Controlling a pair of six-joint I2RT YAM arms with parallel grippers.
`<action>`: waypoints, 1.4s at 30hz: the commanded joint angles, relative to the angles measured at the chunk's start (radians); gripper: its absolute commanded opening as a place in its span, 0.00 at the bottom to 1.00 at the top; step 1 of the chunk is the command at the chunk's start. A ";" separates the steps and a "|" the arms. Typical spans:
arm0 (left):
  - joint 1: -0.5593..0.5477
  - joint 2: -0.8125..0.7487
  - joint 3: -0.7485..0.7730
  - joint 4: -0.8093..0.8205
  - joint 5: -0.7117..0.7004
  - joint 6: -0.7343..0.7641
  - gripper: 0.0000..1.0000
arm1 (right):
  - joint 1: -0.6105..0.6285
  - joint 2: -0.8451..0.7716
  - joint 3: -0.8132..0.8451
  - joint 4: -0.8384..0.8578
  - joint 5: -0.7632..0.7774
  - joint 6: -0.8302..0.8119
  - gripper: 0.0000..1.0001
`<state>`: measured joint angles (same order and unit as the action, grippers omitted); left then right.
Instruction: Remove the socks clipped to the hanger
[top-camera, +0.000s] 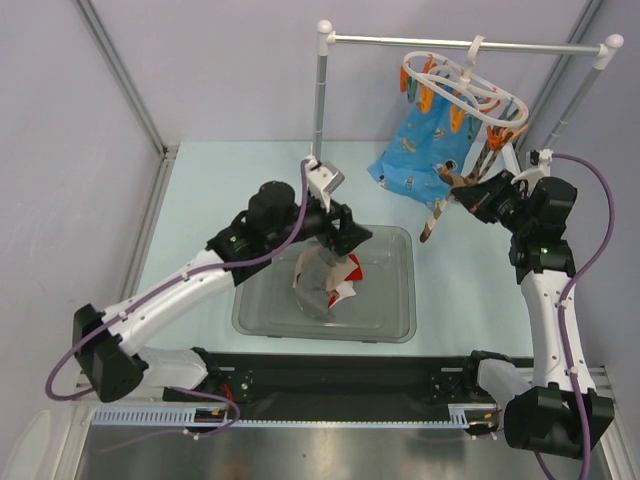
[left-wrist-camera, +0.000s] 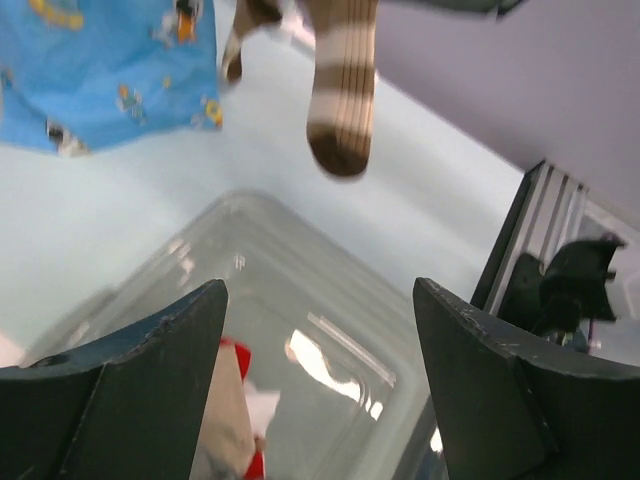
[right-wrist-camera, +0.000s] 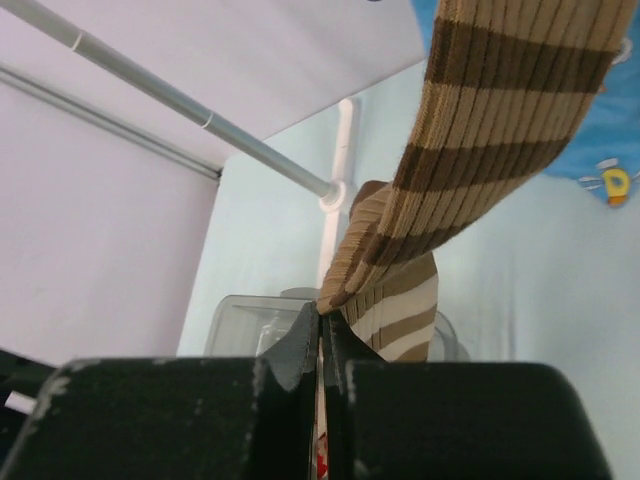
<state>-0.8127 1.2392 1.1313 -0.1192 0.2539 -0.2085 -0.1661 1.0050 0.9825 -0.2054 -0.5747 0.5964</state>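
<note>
The white hanger with orange pegs hangs from the rail at the back right. Clipped to it are a bright blue printed cloth and a brown-and-cream striped sock. My right gripper is shut on the striped sock, pinching a fold of it at the fingertips. My left gripper hovers open over the clear bin, nothing between its fingers. A grey sock and a white-and-red sock lie in the bin below it. The left wrist view shows the striped sock dangling ahead.
The white-and-metal rail stand carries the hanger, with a post base just behind the bin. Pale walls close in the table at the back and both sides. A black strip with the arm bases runs along the near edge.
</note>
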 joint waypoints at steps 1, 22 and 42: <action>-0.006 0.075 0.120 0.188 0.054 0.012 0.81 | 0.005 -0.028 0.051 0.023 -0.068 0.087 0.00; -0.118 0.502 0.472 0.185 -0.002 0.101 0.84 | 0.154 -0.075 -0.005 0.276 -0.008 0.394 0.00; 0.022 0.399 0.430 0.127 0.273 -0.117 0.00 | -0.114 -0.005 -0.022 0.419 -0.381 0.279 0.80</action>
<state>-0.8585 1.7042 1.5677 -0.0170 0.3931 -0.2272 -0.2176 0.9829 0.9482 0.1131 -0.8108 0.8803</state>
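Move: The left hand is open and empty; the middle of the striped sock lies about 19 cm to its right, 7 cm ahead and some 4 cm lower. The blue cloth hangs roughly 14 cm right and 15 cm ahead of the left hand. The striped sock is already pinched at the right fingertips, its loose end hanging past them; its orange clip sits about 10 cm to that hand's right, 6 cm ahead and 8 cm above. The left hand sweeps about 15 cm right and 5 cm forward, rising and then dipping on the way, to the loose end of the striped sock and shuts its fingers on it, then goes back about 3 cm left and slightly up with it. Meanwhile the right hand, holding the sock, lifts it some 7 cm and brings it 6 cm left towards the left hand, rolling its left side up, pauses, and once the left fingers have shut opens wide to let go and backs about 4 cm right. ##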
